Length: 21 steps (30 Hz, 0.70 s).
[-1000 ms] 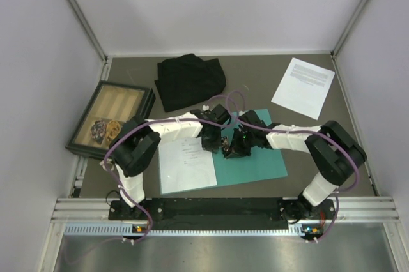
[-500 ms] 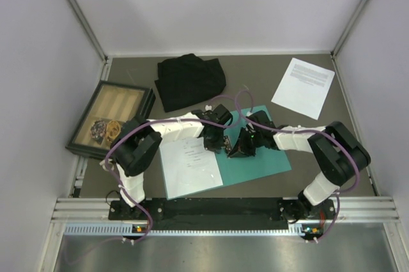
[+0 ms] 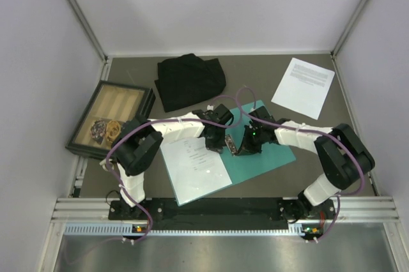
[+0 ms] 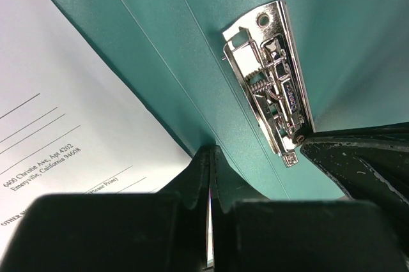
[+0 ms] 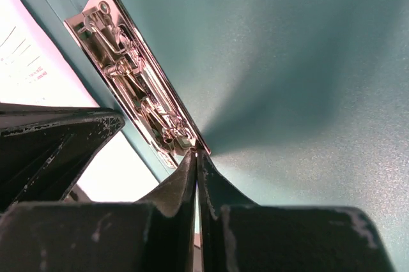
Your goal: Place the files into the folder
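Note:
The teal folder [image 3: 271, 151] lies open and askew at the table's middle. One of the files, a white sheet [image 3: 193, 168], rests on its left half. The other file [image 3: 303, 87] lies apart at the back right. My left gripper [image 3: 220, 142] is shut with nothing between its jaws. Its tips [image 4: 211, 152] press on the folder [image 4: 192, 42] right beside the sheet's edge [image 4: 70, 112]. My right gripper [image 3: 243, 147] is also shut and empty. Its tips [image 5: 195, 154] touch the near end of the metal clip [image 5: 134, 87] at the spine.
A black cloth [image 3: 190, 80] lies at the back centre. A dark-framed wooden tray [image 3: 115, 109] with small items sits at the left wall. White walls close in the table on three sides. The two grippers stand almost against each other.
The folder and the sheet on it have turned counter-clockwise, its right end swinging away from me. Both shut grippers shifted a little to the right along with it.

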{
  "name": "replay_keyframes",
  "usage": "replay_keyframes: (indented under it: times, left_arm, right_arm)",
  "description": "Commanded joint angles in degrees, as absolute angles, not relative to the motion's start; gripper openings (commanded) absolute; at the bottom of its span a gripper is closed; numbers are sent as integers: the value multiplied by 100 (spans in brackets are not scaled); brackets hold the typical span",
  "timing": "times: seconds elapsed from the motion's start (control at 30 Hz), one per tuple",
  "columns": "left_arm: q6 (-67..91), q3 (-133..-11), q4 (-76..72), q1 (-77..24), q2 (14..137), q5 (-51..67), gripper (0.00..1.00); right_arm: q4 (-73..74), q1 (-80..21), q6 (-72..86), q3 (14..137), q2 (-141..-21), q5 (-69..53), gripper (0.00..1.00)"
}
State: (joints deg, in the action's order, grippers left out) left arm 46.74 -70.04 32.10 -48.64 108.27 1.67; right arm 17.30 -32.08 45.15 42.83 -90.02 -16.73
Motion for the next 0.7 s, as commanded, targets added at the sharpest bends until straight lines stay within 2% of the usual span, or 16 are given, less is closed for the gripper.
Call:
replay_keyframes:
  times: [0.0, 0.13, 0.23, 0.37, 0.47, 0.5, 0.67]
  left_arm:
    - [4421, -6592, 3973, -4843, 11452, -483, 0]
    - [4386, -6583, 3955, -4852, 11426, -475, 0]
    - [4228, -6662, 3937, -4852, 11382, -396, 0]
    - [3938, -7030, 3736, -4843, 11022, -123, 0]
    - [4034, -7364, 3762, -4747, 10793, -80, 11]
    - [4121, -7417, 3736, -4720, 10741, -44, 19]
    - [4499, -7707, 3639, -4588, 10714, -70, 37]
  right_arm:
    - [2426, -3182, 4297, 3895, -9552, -167, 0]
    - [1935, -3217, 4342, 3762, -9862, -421, 0]
    - [1802, -3235, 4202, 3858, -9230, -632, 0]
    - [1724, -3243, 3937, 4218, -8623, -1535, 0]
    - [1617, -3243, 4034, 4306, -8385, -1880, 0]
    - [1539, -3234, 4069, 4298, -8298, -1924, 0]
    - [1459, -3234, 4069, 4306, -8086, -2091, 0]
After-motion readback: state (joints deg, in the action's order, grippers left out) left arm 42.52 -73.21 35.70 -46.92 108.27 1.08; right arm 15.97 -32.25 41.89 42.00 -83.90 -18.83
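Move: Just ahead of the right hand's shut fingertips, which are at the near end of the folder's metal clip, the clip's middle lies about 3 cm ahead and 2 cm to the left, roughly level with them. The file's middle is some 4 cm back and 16 cm left of that hand. From the left fingertips, shut beside the file's right edge, the clip is about 3 cm ahead and 4 cm right, and the file's middle 4 cm back and 10 cm left. Dipping barely a centimetre at the clip's near end, the right hand then turns upward and backs off about 3 cm above where it began, fingers still shut, tips tilting slightly. The left first keeps its shut tips down on the folder by the file's edge, then lifts about 1 cm, drifting as far forward and left, and opens its fingers to about a third. ##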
